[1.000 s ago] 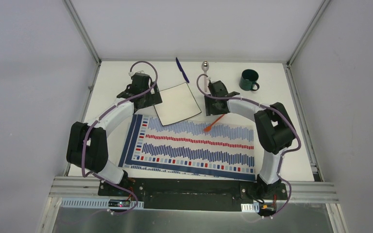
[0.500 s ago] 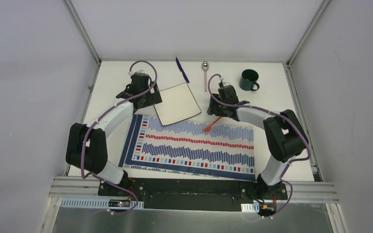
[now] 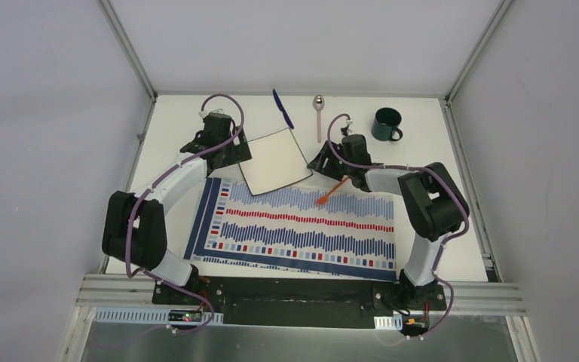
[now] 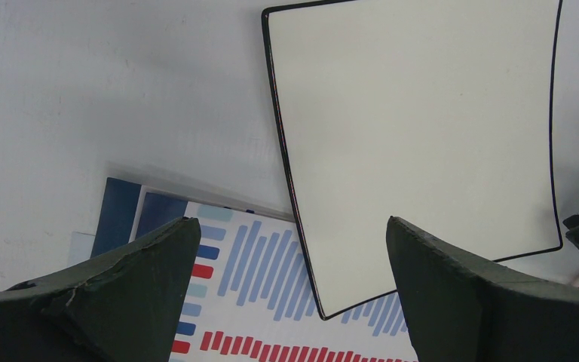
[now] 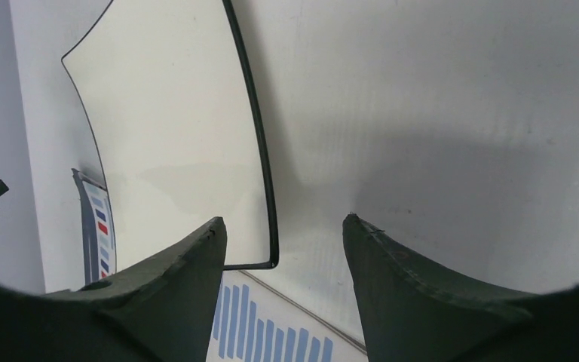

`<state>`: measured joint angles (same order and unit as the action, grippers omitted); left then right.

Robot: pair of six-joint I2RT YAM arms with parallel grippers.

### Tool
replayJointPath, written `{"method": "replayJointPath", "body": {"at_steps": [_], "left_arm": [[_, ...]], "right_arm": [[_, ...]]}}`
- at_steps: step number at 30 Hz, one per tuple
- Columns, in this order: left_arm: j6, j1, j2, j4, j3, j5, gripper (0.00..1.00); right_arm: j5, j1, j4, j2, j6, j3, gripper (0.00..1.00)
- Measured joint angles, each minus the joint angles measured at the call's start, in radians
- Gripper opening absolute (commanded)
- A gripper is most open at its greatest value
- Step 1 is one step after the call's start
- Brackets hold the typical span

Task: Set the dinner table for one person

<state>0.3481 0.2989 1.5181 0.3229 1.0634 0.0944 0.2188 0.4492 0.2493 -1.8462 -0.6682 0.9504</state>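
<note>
The dinner table (image 3: 173, 124) is a white top with aluminium edges. On it lies a striped placemat (image 3: 301, 222), and a square white plate (image 3: 275, 161) overlaps the mat's far edge. My left gripper (image 3: 237, 154) stands open at the plate's left side; in the left wrist view its jaws (image 4: 292, 222) straddle the plate's (image 4: 422, 136) near corner above the placemat (image 4: 256, 302). At the plate's right corner my right gripper (image 3: 317, 162) is open and empty. Between its jaws (image 5: 283, 220) in the right wrist view show the plate's (image 5: 173, 136) corner and bare table (image 5: 437, 113).
An orange utensil (image 3: 332, 190) lies on the mat's far right part, close to my right gripper. At the back of the table are a blue utensil (image 3: 283, 108), a metal spoon (image 3: 318, 111) and a dark green mug (image 3: 386, 124).
My right gripper has swung from beside the spoon's handle up and across to the plate's right corner, its jaws a little wider. The left arm has not moved.
</note>
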Motion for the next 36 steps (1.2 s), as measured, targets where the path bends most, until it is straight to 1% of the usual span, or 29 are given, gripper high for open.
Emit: {"method": "replayJointPath", "body": {"at_steps": [10, 21, 27, 28, 29, 30, 31, 34, 36], "left_arm": [[0.000, 0.000, 0.000, 0.000, 0.000, 0.000, 0.99], [0.000, -0.006, 0.000, 0.000, 0.000, 0.000, 0.99], [0.000, -0.006, 0.000, -0.001, 0.000, -0.001, 0.99], [0.000, -0.006, 0.000, -0.001, 0.000, -0.002, 0.99], [0.000, -0.006, 0.000, -0.001, 0.000, -0.003, 0.99], [0.000, -0.006, 0.000, -0.001, 0.000, -0.004, 0.99], [0.000, -0.006, 0.000, -0.001, 0.000, -0.005, 0.99], [0.000, -0.006, 0.000, -0.001, 0.000, -0.010, 0.99], [0.000, -0.006, 0.000, -0.001, 0.000, -0.010, 0.99]], "right_arm": [[0.101, 0.000, 0.119, -0.089, -0.077, 0.000, 0.63], [0.195, 0.000, 0.339, -0.198, -0.201, 0.022, 0.63], [0.211, 0.006, 0.374, -0.238, -0.230, 0.056, 0.63], [0.212, 0.009, 0.373, -0.245, -0.231, 0.067, 0.60], [0.212, 0.013, 0.369, -0.251, -0.230, 0.078, 0.55], [0.212, 0.017, 0.364, -0.256, -0.227, 0.087, 0.46], [0.209, 0.022, 0.351, -0.261, -0.224, 0.095, 0.39], [0.200, 0.030, 0.311, -0.267, -0.214, 0.098, 0.25], [0.200, 0.031, 0.299, -0.270, -0.211, 0.099, 0.18]]}}
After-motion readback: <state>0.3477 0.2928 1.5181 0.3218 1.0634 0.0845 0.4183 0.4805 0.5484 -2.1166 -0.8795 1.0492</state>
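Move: Lying low to the right hand's left is the square plate, its middle about 14 cm left, 3 cm ahead and 3 cm below; the right rim comes well before that. From the same hand, the orange utensil is some 6 cm back and 2 cm right, the silver spoon about 16 cm ahead and 2 cm left, and the blue knife roughly 19 cm ahead and 12 cm left. For the left hand, the plate's middle lies about 11 cm right, 3 cm ahead and 11 cm below. Sweeping about 6.5 cm to its left towards the plate's right rim near the close corner, the right hand dips a little, edges forward and rolls nearly 20 degrees, left side rising, fingers staying parted. It then sinks another 1.5 cm and closes them more than halfway about the rim, one finger over the plate's face, the other outside the edge. ##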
